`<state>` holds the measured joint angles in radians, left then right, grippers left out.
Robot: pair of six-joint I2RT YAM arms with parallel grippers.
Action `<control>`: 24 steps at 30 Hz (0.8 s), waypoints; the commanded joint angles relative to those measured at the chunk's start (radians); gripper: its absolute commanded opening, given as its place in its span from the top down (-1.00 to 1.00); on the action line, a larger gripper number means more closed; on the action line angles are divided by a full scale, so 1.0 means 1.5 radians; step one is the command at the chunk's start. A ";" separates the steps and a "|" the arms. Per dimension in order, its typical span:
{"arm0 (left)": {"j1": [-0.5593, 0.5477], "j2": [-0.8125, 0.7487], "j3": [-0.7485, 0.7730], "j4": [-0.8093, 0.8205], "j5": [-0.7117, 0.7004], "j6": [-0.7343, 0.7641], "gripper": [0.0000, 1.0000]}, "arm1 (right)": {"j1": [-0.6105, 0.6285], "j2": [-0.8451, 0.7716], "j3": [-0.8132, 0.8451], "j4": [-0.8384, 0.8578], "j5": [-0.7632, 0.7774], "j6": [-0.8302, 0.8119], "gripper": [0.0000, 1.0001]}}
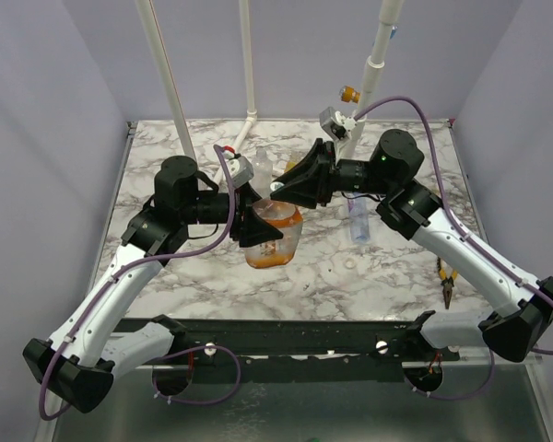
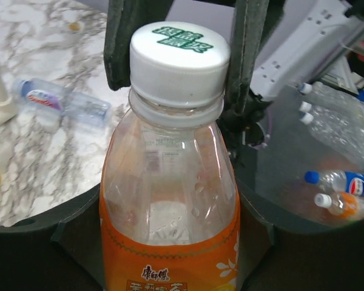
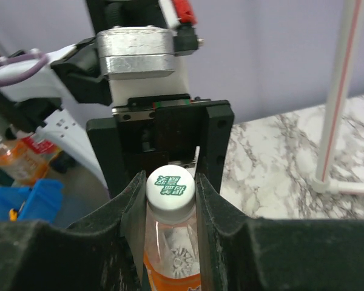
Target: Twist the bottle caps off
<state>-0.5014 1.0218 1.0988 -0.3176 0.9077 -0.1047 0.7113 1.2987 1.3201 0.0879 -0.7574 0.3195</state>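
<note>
A squat orange bottle (image 1: 275, 241) is held off the table between the two arms. My left gripper (image 2: 170, 254) is shut on its orange-labelled body (image 2: 170, 242), one dark finger on each side. Its white bottle cap (image 3: 171, 193), printed with green characters, sits between the fingers (image 3: 132, 212) of my right gripper (image 3: 170, 200), which is shut on it from the right. In the left wrist view the same cap (image 2: 179, 60) shows with the right gripper's fingers (image 2: 247, 54) pressed on both sides. A clear blue-labelled bottle (image 1: 359, 221) lies on the marble to the right.
A small clear bottle (image 1: 263, 166) stands behind the grippers. A loose whitish cap (image 1: 350, 262) lies on the table. Pliers (image 1: 445, 281) lie near the right edge. The white pipe frame (image 1: 249, 120) with its yellow-orange knob (image 1: 350, 93) rises at the back.
</note>
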 commanded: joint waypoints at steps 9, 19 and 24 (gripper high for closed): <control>-0.006 -0.003 0.012 0.030 0.153 -0.024 1.00 | -0.005 -0.031 0.008 -0.038 -0.129 -0.064 0.14; -0.006 -0.007 -0.004 0.017 0.017 0.036 1.00 | -0.006 -0.048 0.053 -0.100 0.110 -0.039 -0.67; -0.006 0.002 0.003 0.016 -0.097 0.046 1.00 | -0.004 0.043 0.155 -0.205 0.183 -0.010 -0.68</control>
<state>-0.5064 1.0195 1.0988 -0.3027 0.9413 -0.0731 0.7029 1.2720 1.4513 -0.0750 -0.6342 0.2619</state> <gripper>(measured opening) 0.636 0.839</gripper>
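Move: Your right fingers are already shut on the white cap, right at their hand point. From the left gripper, still holding the orange bottle by its body, that cap is about 9 cm above, 3 cm ahead and level sideways. Counted from the right hand, the clear bottle stands about 20 cm ahead, 5 cm left; the yellow bottle 21 cm ahead, 4 cm right; the blue-label bottle lies 16 cm ahead, 22 cm right; all 30 cm or more below. Keep the left grip on the bottle and bring both hands back about 3.5 cm together, the right fingers still pinching the cap. Then open the right fingers wide to let go of the cap, easing right, and lift the open gripper forward and up off it, yawing some 20 degrees clockwise, while the left carries the bottle about 3 cm forward again. ##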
